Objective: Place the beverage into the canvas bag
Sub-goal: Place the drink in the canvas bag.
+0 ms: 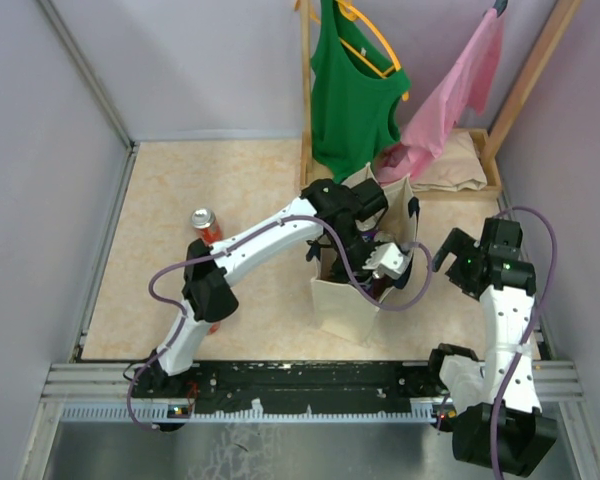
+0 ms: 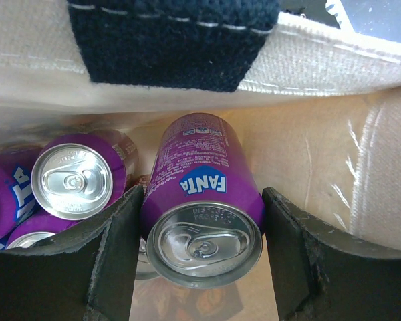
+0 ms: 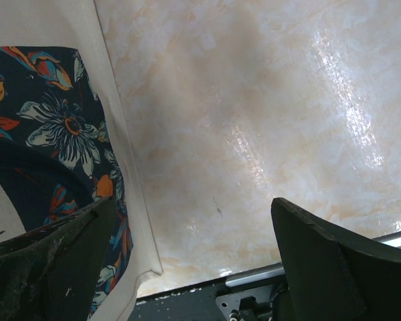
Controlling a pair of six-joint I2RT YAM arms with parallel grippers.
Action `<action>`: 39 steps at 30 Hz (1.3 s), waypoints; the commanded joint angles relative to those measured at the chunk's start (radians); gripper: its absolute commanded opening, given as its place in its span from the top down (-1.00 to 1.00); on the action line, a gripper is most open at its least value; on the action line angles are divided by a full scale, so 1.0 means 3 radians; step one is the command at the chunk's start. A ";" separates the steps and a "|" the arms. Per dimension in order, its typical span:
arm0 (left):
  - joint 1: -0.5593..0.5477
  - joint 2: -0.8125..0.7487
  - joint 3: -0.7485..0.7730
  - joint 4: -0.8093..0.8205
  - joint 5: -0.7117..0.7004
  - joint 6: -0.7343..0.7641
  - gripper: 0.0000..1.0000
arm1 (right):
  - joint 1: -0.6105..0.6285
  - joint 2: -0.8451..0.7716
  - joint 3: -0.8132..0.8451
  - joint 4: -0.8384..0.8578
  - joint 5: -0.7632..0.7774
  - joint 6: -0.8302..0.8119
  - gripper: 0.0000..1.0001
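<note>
The canvas bag (image 1: 342, 308) stands upright at the table's centre, cream with a navy handle (image 2: 167, 40). My left gripper (image 1: 382, 262) reaches down into its open top. In the left wrist view the left gripper (image 2: 202, 200) is shut on a purple Fanta can (image 2: 204, 167), one finger against each side, the can hanging tilted above the bag's bottom. Other purple cans (image 2: 73, 180) lie in the bag to its left. My right gripper (image 1: 448, 252) stands open just right of the bag; in its wrist view the right gripper (image 3: 194, 227) holds nothing, with the bag's floral print (image 3: 53, 134) beside it.
A red can (image 1: 204, 224) stands on the table left of the bag, beside my left arm. A wooden rack at the back holds a green tank top (image 1: 352, 90) and a pink garment (image 1: 450, 100). Folded beige cloth (image 1: 450, 165) lies under them. A metal rail (image 1: 300, 380) runs along the near edge.
</note>
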 commanded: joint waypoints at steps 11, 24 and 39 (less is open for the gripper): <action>-0.0138 0.0163 -0.0218 0.0404 -0.0226 -0.0272 1.00 | -0.0027 0.0051 0.0131 0.0042 0.0060 -0.0049 -0.99; -0.0215 0.0192 -0.0505 0.0516 -0.0375 -0.0404 1.00 | -0.0029 0.0092 0.0147 0.0048 0.0075 -0.0064 -0.98; -0.0215 0.0148 -0.0766 0.0612 -0.0520 -0.0521 0.74 | -0.0031 0.0111 0.0161 0.0078 0.0042 -0.0049 -0.98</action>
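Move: The left hand already holds a purple can in the bag's mouth; its spot, the free near end of the canvas bag's floor, lies about 14 cm below the hand, 2 cm back and 3 cm right. The stowed purple cans lie some 8 cm farther out than the hand, 4 cm right and 11 cm lower; the strap on the bag's right wall is 7 cm right, level in reach and height. From the right hand, the spot is about 20 cm left, 6 cm back and 11 cm lower. The left hand keeps its grip on the purple can and lowers it almost straight down, about 8 cm, into the near end of the canvas bag, beside the stowed cans and inside the right wall, quick at first and then easing to a stop. On the way it drifts only about a centimetre to the right, while the wrist tilts some 10 degrees so that the fingers point more steeply down; the fingers don't open. ##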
